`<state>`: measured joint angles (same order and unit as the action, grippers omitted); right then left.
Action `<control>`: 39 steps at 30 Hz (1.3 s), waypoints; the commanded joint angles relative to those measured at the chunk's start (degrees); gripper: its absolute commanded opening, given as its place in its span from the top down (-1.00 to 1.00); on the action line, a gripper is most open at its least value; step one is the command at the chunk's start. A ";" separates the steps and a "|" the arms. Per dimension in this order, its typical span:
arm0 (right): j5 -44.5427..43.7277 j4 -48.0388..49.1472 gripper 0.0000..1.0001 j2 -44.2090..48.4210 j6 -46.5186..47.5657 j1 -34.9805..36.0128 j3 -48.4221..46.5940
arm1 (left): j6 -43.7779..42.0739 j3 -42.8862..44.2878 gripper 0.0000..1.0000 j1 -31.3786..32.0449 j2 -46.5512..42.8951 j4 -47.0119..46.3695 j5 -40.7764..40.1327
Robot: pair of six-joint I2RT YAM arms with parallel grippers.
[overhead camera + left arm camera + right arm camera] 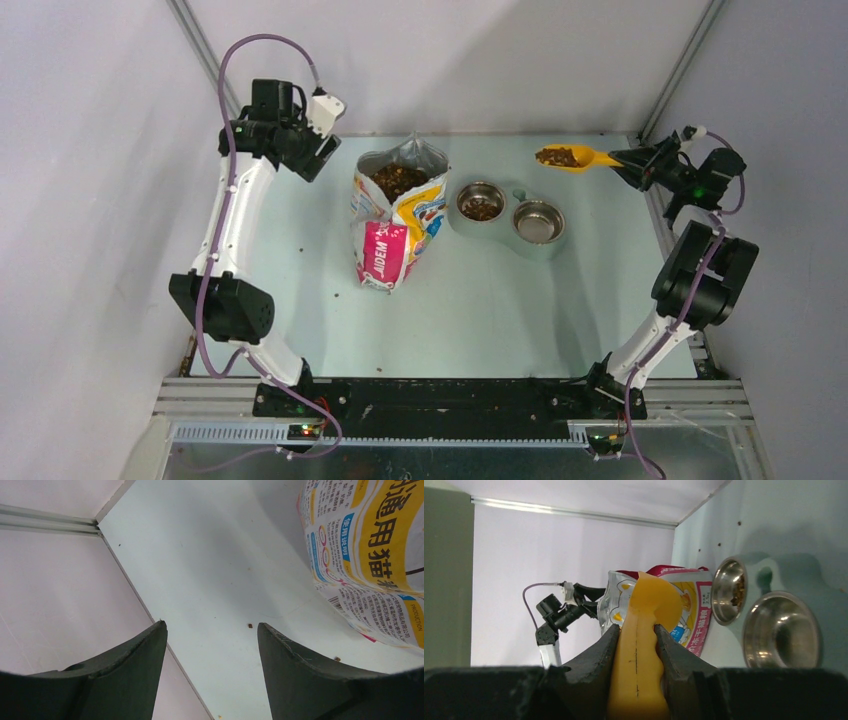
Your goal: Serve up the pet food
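Observation:
Dark-brown pet food fills the bowl of a yellow scoop held level above the table's far right, behind the bowls. My right gripper is shut on the scoop's handle, its fingers pressed on both sides. More pet food shows in the open cat-print bag, and some lies in the left steel bowl. The right steel bowl holds nothing. My left gripper hangs open at the far left beside the bag, with only table between its fingers.
Both bowls sit in one pale double holder right of the bag. Stray pellets dot the table near the left gripper. Walls close in the back, left and right sides.

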<state>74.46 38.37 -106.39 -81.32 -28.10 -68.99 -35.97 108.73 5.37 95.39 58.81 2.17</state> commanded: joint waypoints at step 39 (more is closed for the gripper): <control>-11.22 -61.76 1.00 0.64 72.58 -3.65 -3.52 | 2.04 -5.43 -0.46 -0.53 -5.48 -3.27 1.11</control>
<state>68.29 -17.69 -108.81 -17.06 -33.74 -69.52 -34.87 104.18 5.13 92.99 57.65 2.17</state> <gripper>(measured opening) 0.306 0.731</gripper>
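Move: The empty bowl that my loaded scoop is bound for lies about 13 cm to the left of my right hand, 3 cm nearer my base and some 21 cm below. The bowl with food stands about 26 cm to the left and 2 cm ahead, just as low, and the food bag some 46 cm left, 6 cm back, 14 cm down. From my left hand the empty bowl is roughly 47 cm right, 1 cm back and 24 cm below. I lower the heaped scoop towards the empty bowl with my right hand, about 13 cm down in all while drawing back 4 or 5 cm; early on I also shift a few centimetres right. On the way down I tip the fingers and the scoop's nose some 20 degrees downward, most of it late, and keep my grip on the handle. ##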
